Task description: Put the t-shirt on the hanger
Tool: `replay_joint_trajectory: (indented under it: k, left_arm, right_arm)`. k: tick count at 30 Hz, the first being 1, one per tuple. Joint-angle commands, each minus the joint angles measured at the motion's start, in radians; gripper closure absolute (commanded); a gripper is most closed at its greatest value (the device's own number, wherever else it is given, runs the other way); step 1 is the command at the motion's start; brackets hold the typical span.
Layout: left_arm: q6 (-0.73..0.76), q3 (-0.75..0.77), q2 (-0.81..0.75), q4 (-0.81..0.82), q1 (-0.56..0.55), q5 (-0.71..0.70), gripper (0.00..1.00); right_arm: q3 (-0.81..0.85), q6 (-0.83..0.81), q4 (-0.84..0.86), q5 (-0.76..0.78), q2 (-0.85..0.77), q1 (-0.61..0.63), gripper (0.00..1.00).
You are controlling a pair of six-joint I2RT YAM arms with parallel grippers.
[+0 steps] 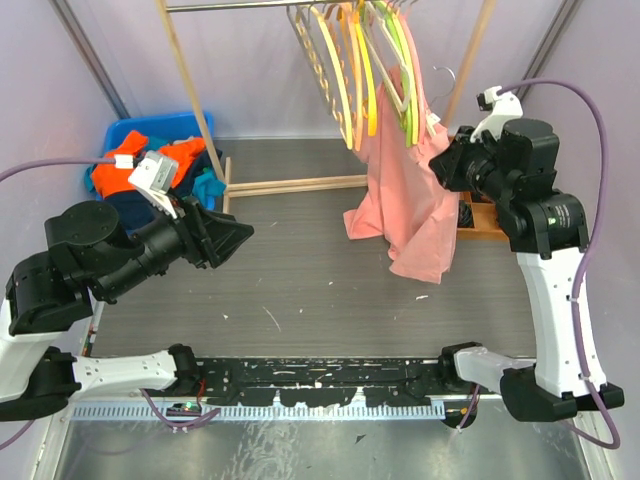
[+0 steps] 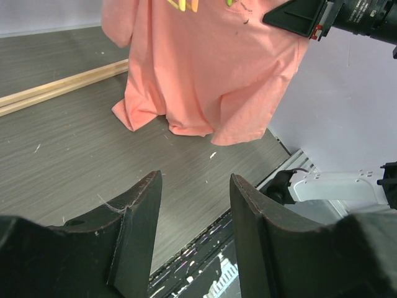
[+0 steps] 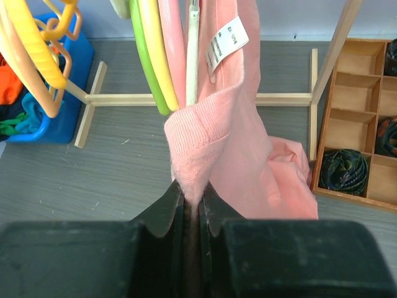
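Note:
The salmon-pink t-shirt (image 1: 405,200) hangs among the hangers on the rack, its hem trailing onto the table. My right gripper (image 1: 442,165) is shut on the t-shirt's ribbed collar (image 3: 198,139), held up beside the rack; the jaws (image 3: 192,195) pinch the fabric tight. The pale cream hanger (image 3: 192,56) runs down into the collar opening, next to a care label. From above the hanger (image 1: 388,72) shows between orange and green ones. My left gripper (image 1: 240,235) hovers open over the table's left side, nothing between its fingers (image 2: 195,186), pointing toward the t-shirt (image 2: 205,68).
A wooden rack (image 1: 290,185) holds yellow (image 3: 155,43), green (image 3: 146,62) and orange hangers. A blue bin (image 1: 150,135) of orange and teal clothes stands at the back left. A wooden compartment tray (image 3: 356,124) with rolled items sits at the right.

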Motion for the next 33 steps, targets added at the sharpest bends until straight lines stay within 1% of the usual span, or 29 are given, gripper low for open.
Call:
replay_joint_trajectory:
  k: [1, 11, 22, 27, 33]
  left_arm:
    - [-0.009, -0.007, -0.012, 0.013, 0.0, 0.001, 0.45]
    - [-0.014, -0.009, -0.011, 0.007, 0.0, 0.0, 0.46]
    - [-0.015, -0.013, -0.018, -0.002, 0.0, -0.012, 0.46]
    - [-0.011, -0.004, -0.021, -0.012, 0.0, -0.018, 0.46]
    - [-0.002, -0.005, -0.032, -0.03, 0.0, -0.045, 0.46]
  right_arm:
    - [-0.029, 0.012, 0.107, 0.011, -0.047, 0.005, 0.99]
    - [-0.125, 0.006, 0.1, 0.132, -0.078, 0.005, 0.99]
    - [-0.03, -0.041, 0.088, 0.231, -0.009, 0.004, 0.99]
    - [0.074, -0.029, 0.112, 0.225, 0.054, 0.002, 0.99]
    - [0.323, -0.028, 0.139, 0.24, 0.208, 0.0, 0.99]
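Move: The right hand already grips the salmon t-shirt and the end of its hanger. The free stretch of rail it is being taken to lies about 22 cm ahead, roughly in line and some 14 cm higher. The held hanger's hook is some 14 cm ahead and 10 cm up, also in line. The hanging hangers crowd in 10 cm ahead and 7 cm left, and the rack post stands about 22 cm ahead, 6 cm right. From the left hand that rail stretch is roughly 37 cm ahead, 35 cm right and 10 cm up. Keeping its pinch on the shirt and hanger end, the right hand first dips about 4 cm and slides right, away from the hanging hangers. It then swings forward and back up past its starting height towards the rail, ending some 4 cm farther out and 3 cm right, turned about 10 degrees clockwise. ##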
